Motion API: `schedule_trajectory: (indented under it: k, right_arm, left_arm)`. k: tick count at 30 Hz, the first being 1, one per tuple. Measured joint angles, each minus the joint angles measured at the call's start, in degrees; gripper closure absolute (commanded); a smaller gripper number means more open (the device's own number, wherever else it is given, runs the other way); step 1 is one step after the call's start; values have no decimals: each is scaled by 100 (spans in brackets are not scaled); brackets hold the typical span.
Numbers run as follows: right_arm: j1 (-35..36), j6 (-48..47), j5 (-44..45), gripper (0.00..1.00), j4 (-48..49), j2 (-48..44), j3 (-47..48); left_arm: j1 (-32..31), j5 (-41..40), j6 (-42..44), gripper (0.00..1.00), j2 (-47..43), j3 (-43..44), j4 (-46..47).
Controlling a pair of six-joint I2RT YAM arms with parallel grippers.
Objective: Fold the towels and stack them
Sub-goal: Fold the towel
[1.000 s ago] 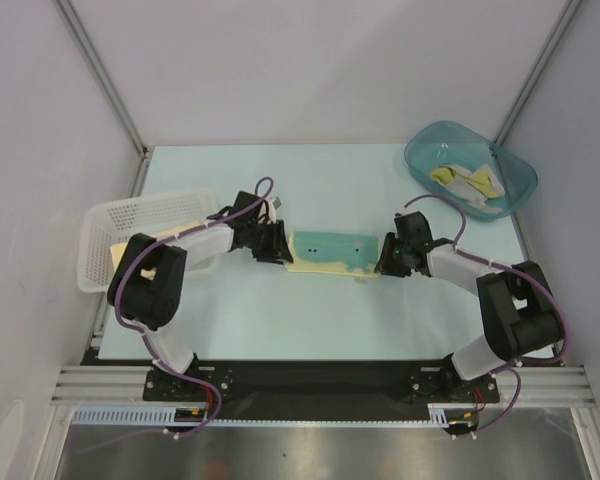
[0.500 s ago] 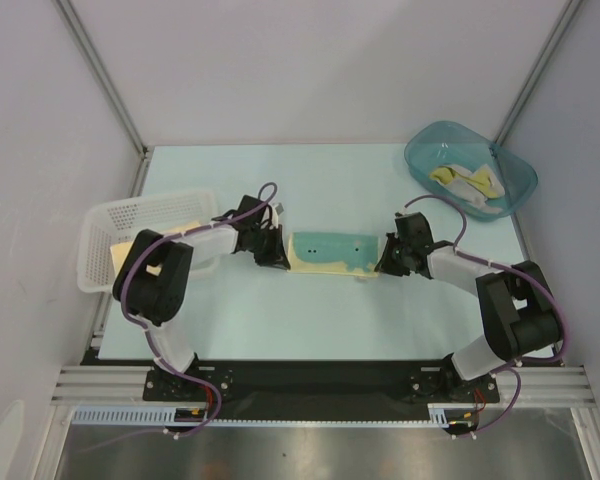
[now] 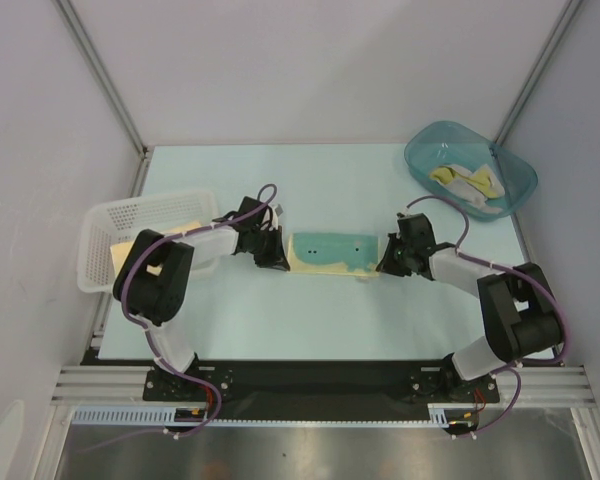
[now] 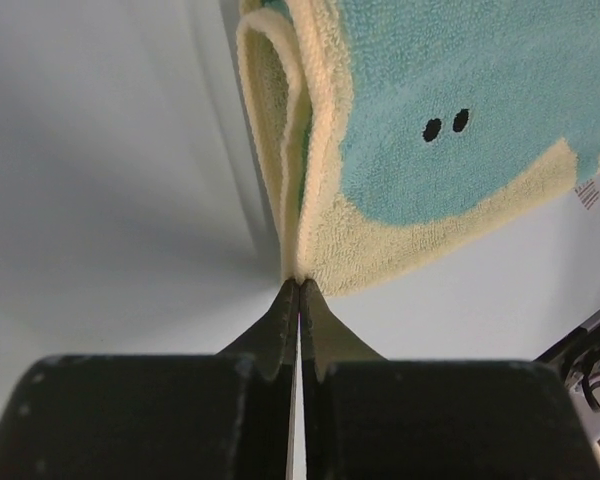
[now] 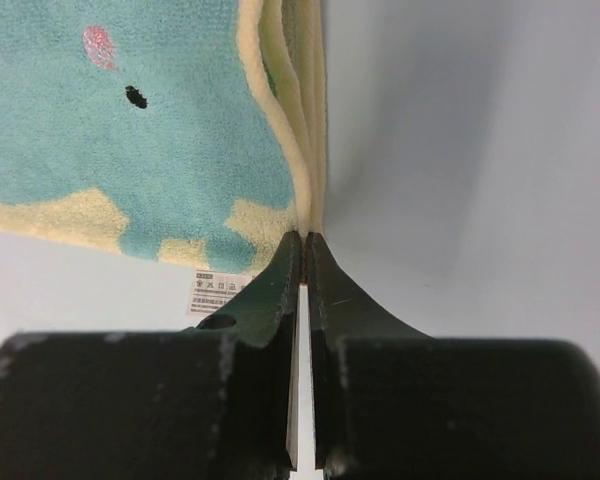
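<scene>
A pale yellow and teal towel [image 3: 332, 250] lies folded in a long strip at the table's middle. My left gripper [image 3: 280, 256] is shut on its left near corner, seen in the left wrist view as the towel [image 4: 420, 150] pinched at the fingertips [image 4: 298, 283]. On the strip's right near corner my right gripper [image 3: 382, 264] is shut; its wrist view shows the towel [image 5: 130, 130], its white label [image 5: 217, 293] and the fingertips [image 5: 303, 238]. More towels, yellow and white, [image 3: 467, 186] sit crumpled in the teal tub [image 3: 510, 165]. A yellow towel [image 3: 130, 248] lies in the white basket [image 3: 115, 215].
The white mesh basket sits at the table's left edge, beside the left arm. At the far right corner stands the teal tub. White walls close in the back and both sides.
Both grippers have closed on the near corners of the teal towel. The left gripper edged slightly toward the strip's end.
</scene>
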Motion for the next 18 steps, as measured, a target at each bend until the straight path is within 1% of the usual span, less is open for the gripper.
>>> schedule_trajectory:
  k: [1, 2, 3, 4, 5, 6, 7, 11, 15, 18]
  right_arm:
    - [-15, -13, 0, 100, 7, -26, -22]
    - [-31, -20, -2, 100, 9, -50, -39]
    - [-46, -35, -4, 100, 9, -76, -57]
    - [-55, -63, -44, 94, 11, -98, -70]
    - [-68, -133, -114, 88, 9, -111, -76]
    - [-83, -181, -192, 82, 9, -116, -76]
    - [-101, -238, -267, 74, -9, -120, -74]
    - [-146, -380, -396, 69, -295, -203, -39]
    - [-208, -428, -382, 71, -787, -304, 254]
    - [-247, -437, -411, 73, -1084, -326, 673]
  left_arm:
    - [-2, -20, 0, 100, -2, 0, -7]
    - [-9, -28, 0, 97, -2, 2, -7]
    - [-15, -33, 2, 90, -7, 2, -7]
    - [-20, -33, 4, 82, -11, 2, -9]
    - [-24, -39, -2, 63, -15, 7, -31]
    - [-31, -46, 37, 56, -20, 9, -61]
    - [-31, -79, 22, 53, -28, 13, -127]
    - [-24, -201, 55, 52, -46, 461, -717]
    - [46, -350, 157, 53, -46, 1174, -1130]
    - [129, -332, 212, 56, -44, 1679, -1209]
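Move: The folded towel's near-left corner is in the left fingertips and its near-right corner in the right. The towel's middle is about 3 cm ahead of the left hand, 9 cm to its right and level with it; from the right hand it lies some 3 cm ahead and 9 cm to the left, also level. The white basket's middle stands roughly 28 cm left of the left hand and 6 cm ahead. The blue bin's middle is about 21 cm ahead of the right hand and 18 cm to its right. Up and forward goes the left hand once its fingers have opened to about half and let go of the near-left corner, climbing some 7 cm and reaching 5 cm along the towel's left end. The right fingers open less, to under a third, freeing the near-right corner; that hand eases back a centimetre, then lifts about 4 cm while recovering forward. ##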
